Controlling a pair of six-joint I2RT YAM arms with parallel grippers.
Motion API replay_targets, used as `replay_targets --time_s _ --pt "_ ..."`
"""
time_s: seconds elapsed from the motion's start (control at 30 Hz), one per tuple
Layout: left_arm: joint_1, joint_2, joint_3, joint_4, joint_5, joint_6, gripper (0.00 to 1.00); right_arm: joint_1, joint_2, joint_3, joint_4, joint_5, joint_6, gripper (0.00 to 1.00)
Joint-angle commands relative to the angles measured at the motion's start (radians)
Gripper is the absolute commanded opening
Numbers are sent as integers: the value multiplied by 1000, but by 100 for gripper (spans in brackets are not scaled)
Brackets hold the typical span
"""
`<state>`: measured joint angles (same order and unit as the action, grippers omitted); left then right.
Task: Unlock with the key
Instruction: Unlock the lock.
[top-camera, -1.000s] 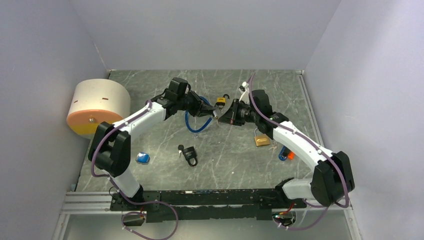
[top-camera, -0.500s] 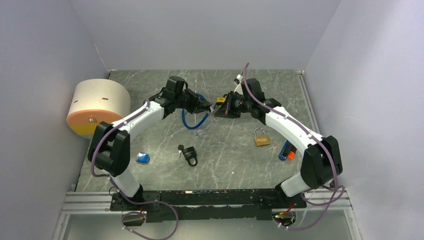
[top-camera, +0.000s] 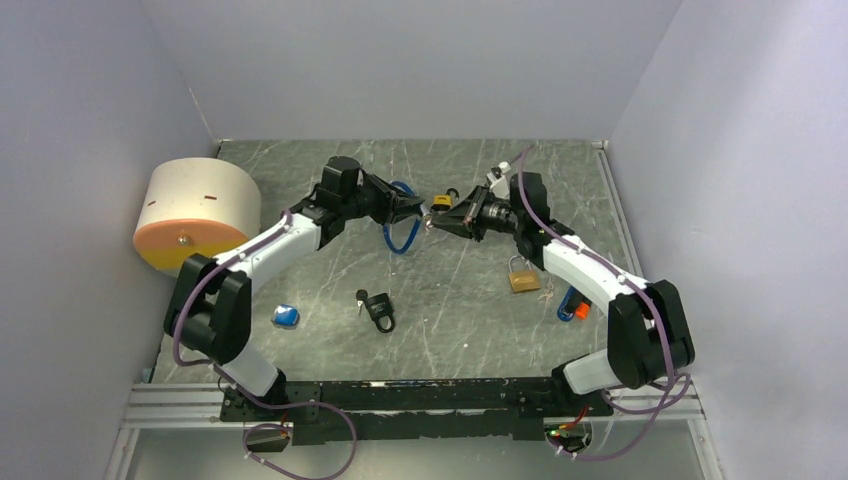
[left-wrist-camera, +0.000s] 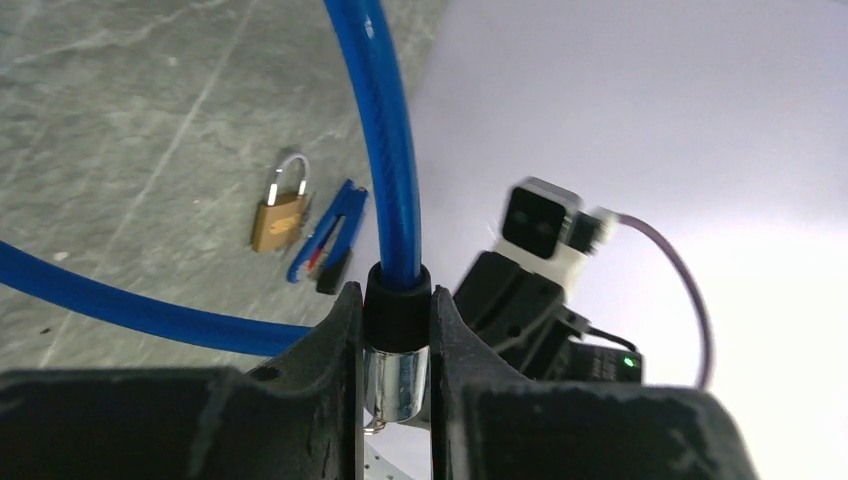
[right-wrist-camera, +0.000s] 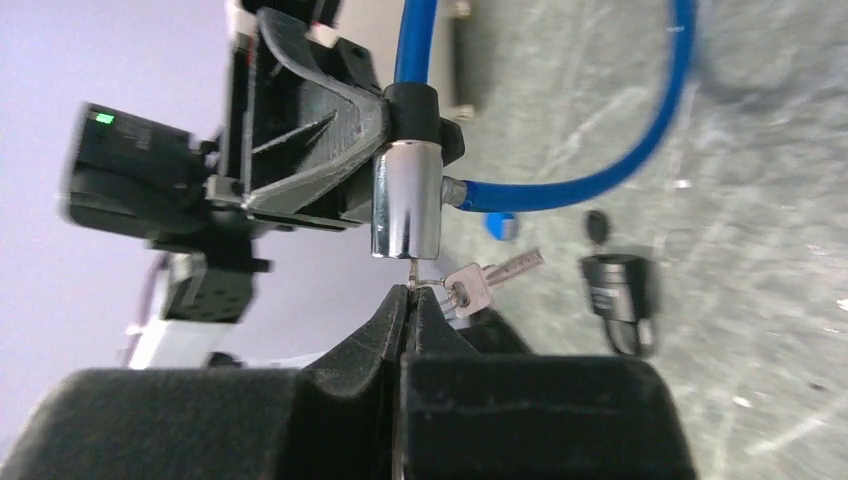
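Note:
A blue cable lock (top-camera: 400, 240) hangs above the table's far middle. Its black-collared chrome cylinder (left-wrist-camera: 396, 370) is clamped between my left gripper's (left-wrist-camera: 396, 300) fingers, with the blue cable (left-wrist-camera: 385, 150) rising out of it. In the right wrist view the chrome cylinder (right-wrist-camera: 406, 210) points its end at my right gripper (right-wrist-camera: 410, 292). That gripper is shut on a thin key (right-wrist-camera: 413, 272), whose blade is inside the cylinder. Spare keys (right-wrist-camera: 490, 278) dangle from a ring beside it. From above, the left gripper (top-camera: 418, 208) and right gripper (top-camera: 432, 224) meet tip to tip.
A brass padlock (top-camera: 523, 278) and a blue and orange lock (top-camera: 572, 305) lie at the right. A black lock (top-camera: 379, 308) and a small blue object (top-camera: 286, 316) lie nearer the front. A yellow padlock (top-camera: 442, 200) sits behind the grippers. A cream drum (top-camera: 195, 212) stands far left.
Both grippers, with the lock cylinder between them, have shifted slightly toward the back of the table. The right arm's elbow has swung, and its jaws have stayed shut on the key.

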<state>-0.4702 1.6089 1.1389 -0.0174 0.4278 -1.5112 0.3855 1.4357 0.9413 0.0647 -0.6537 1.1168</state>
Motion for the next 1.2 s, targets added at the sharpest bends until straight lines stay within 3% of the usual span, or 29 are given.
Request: replay_targets --time_s 0.0,0.27,0.5,0.6,0.7,0.73,0.87,0.97,1.1,1.17 --pt "-18 -104 -27 202 180 -89 2 -33 -36 -93 619 -83 460 0" --pt "-18 -110 -82 409 161 -199 2 -30 18 -187 1069 -46 916 0" --pt "-17 -102 -105 491 128 -236 2 -28 34 -250 1215 10 1072 0" --pt "-16 -97 -103 498 121 -241 2 -30 41 -249 1209 -10 1051 2" --pt "-16 -94 -103 502 117 -249 2 -45 30 -223 1120 -87 887 33" --pt "-14 -92 -98 494 117 -248 2 -54 21 -216 1070 -111 802 39" --pt "-8 -73 -44 408 143 -223 2 -189 -40 -244 957 -156 510 51" --pt "0 -56 -9 375 164 -219 2 -293 -77 -213 781 -219 322 56" --pt "4 -55 15 317 164 -235 2 -248 -174 -141 219 -48 -120 64" --pt "5 -63 21 265 164 -260 2 -193 -204 -124 76 64 -293 65"
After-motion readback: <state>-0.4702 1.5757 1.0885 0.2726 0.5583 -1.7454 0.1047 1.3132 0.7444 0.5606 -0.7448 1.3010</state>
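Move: The right fingers are shut on the key at the cable lock's end; the lock's barrel lies about 4 cm ahead of them and 1 cm left. The left gripper already holds that barrel, so the key is some 4 cm back and 1 cm right of the left hand. From the right hand, on the table some 20 cm below, the yellow lock is about 14 cm ahead and 3 cm right, the brass padlock 4 cm back and 21 cm right. Raise both grippers together about 10 cm, tipping their fingertips up, the right by some 40 degrees and the left by half that, to twist the key against the held barrel. Then open the right fingers off the key and swing the right hand away to the right and forward, sinking and tipping its fingertips back down, while the left keeps its grip and eases down. ##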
